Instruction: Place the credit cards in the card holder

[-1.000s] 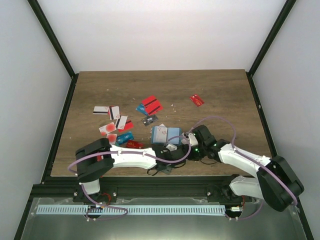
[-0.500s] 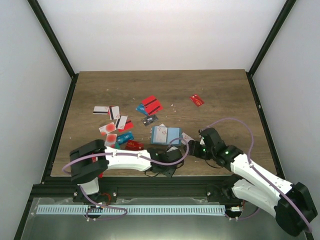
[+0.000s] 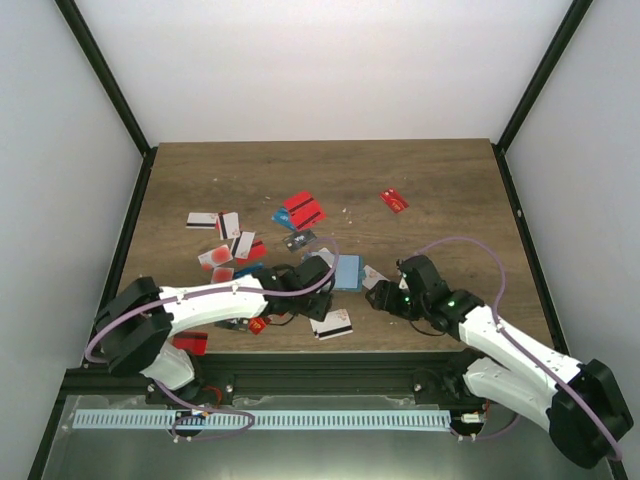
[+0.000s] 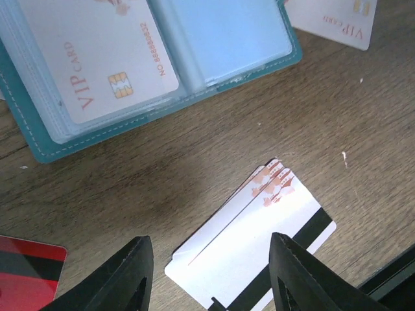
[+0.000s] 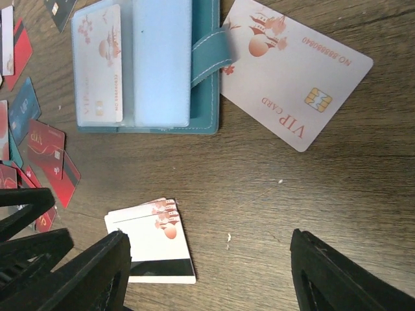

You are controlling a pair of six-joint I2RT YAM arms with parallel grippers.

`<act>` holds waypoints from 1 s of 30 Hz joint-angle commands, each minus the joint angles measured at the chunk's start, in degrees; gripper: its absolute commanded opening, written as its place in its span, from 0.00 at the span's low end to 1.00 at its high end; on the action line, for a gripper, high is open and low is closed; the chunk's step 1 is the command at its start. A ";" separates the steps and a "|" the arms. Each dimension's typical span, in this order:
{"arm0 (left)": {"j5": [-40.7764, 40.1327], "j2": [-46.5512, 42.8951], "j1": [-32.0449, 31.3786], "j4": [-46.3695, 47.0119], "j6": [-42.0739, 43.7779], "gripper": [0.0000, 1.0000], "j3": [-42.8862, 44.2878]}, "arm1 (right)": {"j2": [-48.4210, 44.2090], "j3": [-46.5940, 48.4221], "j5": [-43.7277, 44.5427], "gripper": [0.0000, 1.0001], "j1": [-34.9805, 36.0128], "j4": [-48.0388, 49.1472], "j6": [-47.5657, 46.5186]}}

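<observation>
The teal card holder [image 4: 170, 97] lies open on the table with a white VIP card [image 4: 110, 65] in one pocket; it also shows in the top view [image 3: 347, 272] and the right wrist view [image 5: 155, 65]. A small stack of white, black-striped credit cards [image 4: 259, 240] lies flat just in front of it, seen too from above [image 3: 332, 324] and from the right wrist [image 5: 152, 243]. My left gripper [image 4: 211, 285] hovers open over that stack, holding nothing. My right gripper [image 5: 214, 278] stands wide open and empty to the right of the stack [image 3: 383, 300]. One loose VIP card [image 5: 292, 84] lies beside the holder's strap.
More credit cards are scattered at the left and back: red ones [image 3: 303, 210] [image 3: 394, 200], white and striped ones [image 3: 215, 222], red and blue ones [image 5: 52, 155]. A red card [image 3: 190, 342] lies by the near edge. The left arm [image 3: 210, 302] crosses the front left.
The left arm has swung back and to the left, uncovering the white card stack by the near edge, and its jaws have widened. The right gripper drew back to the right earlier and now holds still.
</observation>
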 commanded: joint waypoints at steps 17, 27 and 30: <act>9.39 6.85 0.97 4.70 5.26 0.54 -2.70 | 0.28 0.18 -1.75 0.69 0.26 0.44 -0.36; 12.13 5.94 0.62 6.83 4.13 0.54 -5.38 | 0.13 0.17 -1.07 0.69 0.25 -0.12 -0.87; 12.16 5.76 0.03 6.99 3.95 0.54 -5.80 | 0.24 0.07 -1.40 0.69 0.33 0.09 -0.87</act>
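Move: Below the left hand's open fingers, a fanned stack of white credit cards lies about 3 cm back, 3 cm to its right and 6 cm down. The open card holder is roughly 9 cm ahead of that hand and 4 cm to its right, and the loose VIP card some 8 cm ahead and 12 cm to its right, both also on the table. From the right hand the stack lies about 9 cm left, 3 cm back and 7 cm down. Sinking nearly 5 cm towards the fanned white cards, the left hand also draws back some 2.5 cm from the card holder, easing almost to a stop low over the stack. Its fingers stay about half open and tip some 10 degrees nearer to pointing straight down, with a slight clockwise turn. No grip on the cards begins. ##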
